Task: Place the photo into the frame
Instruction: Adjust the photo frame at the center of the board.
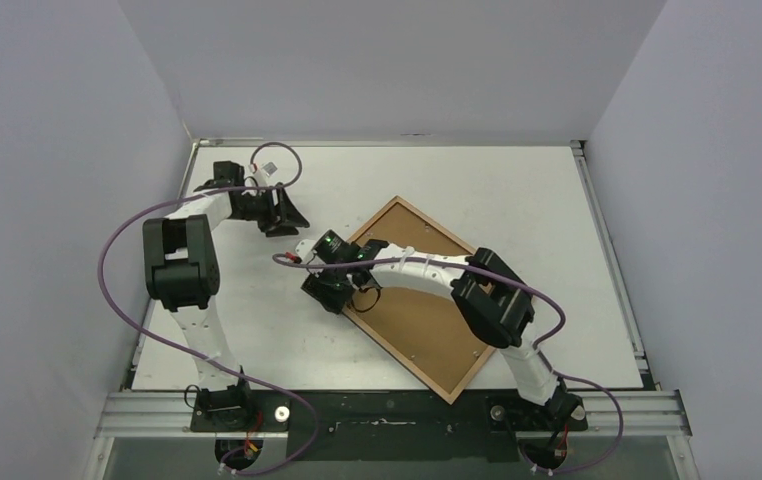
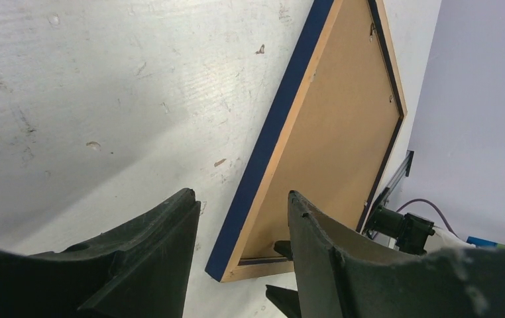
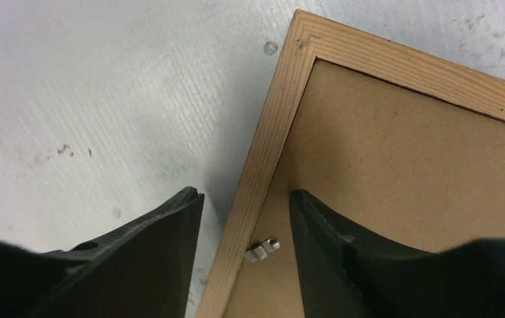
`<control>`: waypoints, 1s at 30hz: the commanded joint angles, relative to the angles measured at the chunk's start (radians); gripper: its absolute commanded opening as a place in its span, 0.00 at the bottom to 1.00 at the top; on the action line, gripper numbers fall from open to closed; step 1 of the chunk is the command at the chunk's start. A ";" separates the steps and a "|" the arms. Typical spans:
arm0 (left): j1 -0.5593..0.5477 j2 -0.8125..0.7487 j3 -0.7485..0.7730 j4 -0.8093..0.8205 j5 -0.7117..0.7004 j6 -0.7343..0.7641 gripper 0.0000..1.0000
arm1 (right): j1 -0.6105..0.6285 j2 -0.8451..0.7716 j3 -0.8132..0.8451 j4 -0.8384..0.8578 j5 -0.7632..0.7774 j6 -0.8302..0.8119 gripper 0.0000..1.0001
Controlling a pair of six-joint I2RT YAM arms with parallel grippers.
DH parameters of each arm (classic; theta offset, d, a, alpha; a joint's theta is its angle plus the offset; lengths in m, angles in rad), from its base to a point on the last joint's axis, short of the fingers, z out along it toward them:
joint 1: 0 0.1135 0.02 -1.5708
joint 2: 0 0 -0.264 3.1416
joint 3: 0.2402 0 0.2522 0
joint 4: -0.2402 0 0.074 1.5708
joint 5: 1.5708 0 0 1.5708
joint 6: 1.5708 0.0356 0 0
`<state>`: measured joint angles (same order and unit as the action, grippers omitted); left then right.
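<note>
The frame (image 1: 437, 226) lies back side up, at a slant, on the white table right of centre. Its wood rim (image 3: 263, 146) and navy side (image 2: 270, 139) show, and a plain brown backing board (image 3: 402, 152) fills it. The photo is out of view. My right gripper (image 3: 244, 193) is open low over the frame's left edge, near its left corner (image 1: 325, 292). One finger is outside the rim and the other over the board, with a small metal tab (image 3: 263, 250) between them. My left gripper (image 2: 240, 193) hangs open and empty at the far left (image 1: 287, 218), pointed toward the frame.
Grey walls close in the table (image 1: 517, 190) on three sides. A metal rail (image 1: 397, 408) runs along the near edge by the arm bases. Purple cables (image 1: 107, 260) loop beside the left arm. The table surface is scuffed and stained.
</note>
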<state>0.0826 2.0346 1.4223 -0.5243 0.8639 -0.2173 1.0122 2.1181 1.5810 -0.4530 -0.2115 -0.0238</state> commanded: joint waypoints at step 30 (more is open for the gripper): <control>-0.210 0.080 -0.117 0.197 0.092 -0.057 0.15 | -0.507 0.246 0.409 0.079 -0.204 0.603 0.65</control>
<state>-0.1268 2.1601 1.3621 -0.3496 0.9024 -0.2829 0.4931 2.3169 1.8786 -0.3172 -0.3866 0.5629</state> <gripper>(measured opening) 0.163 0.661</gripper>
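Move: From the left hand, the frame's far-left rail has its middle about 10 cm to the right, 2 cm back and 6 cm below; the frame's left corner is some 11 cm back and 4 cm right. The right hand, just above the near-left rail beside that left corner (5 cm ahead, 4 cm left), has the frame's far corner roughly 25 cm ahead, 12 cm right and slightly below. The left hand swings about 9 cm right and a little back, sinking 5 cm, then closes its half-open fingers on the far-left rail from both sides. Meanwhile the right hand opens wider, lifts and arcs some 24 cm forward and to the right over the frame, turning nearly 50 degrees clockwise, then swings partly back left and descends open-fingered at the far corner. ##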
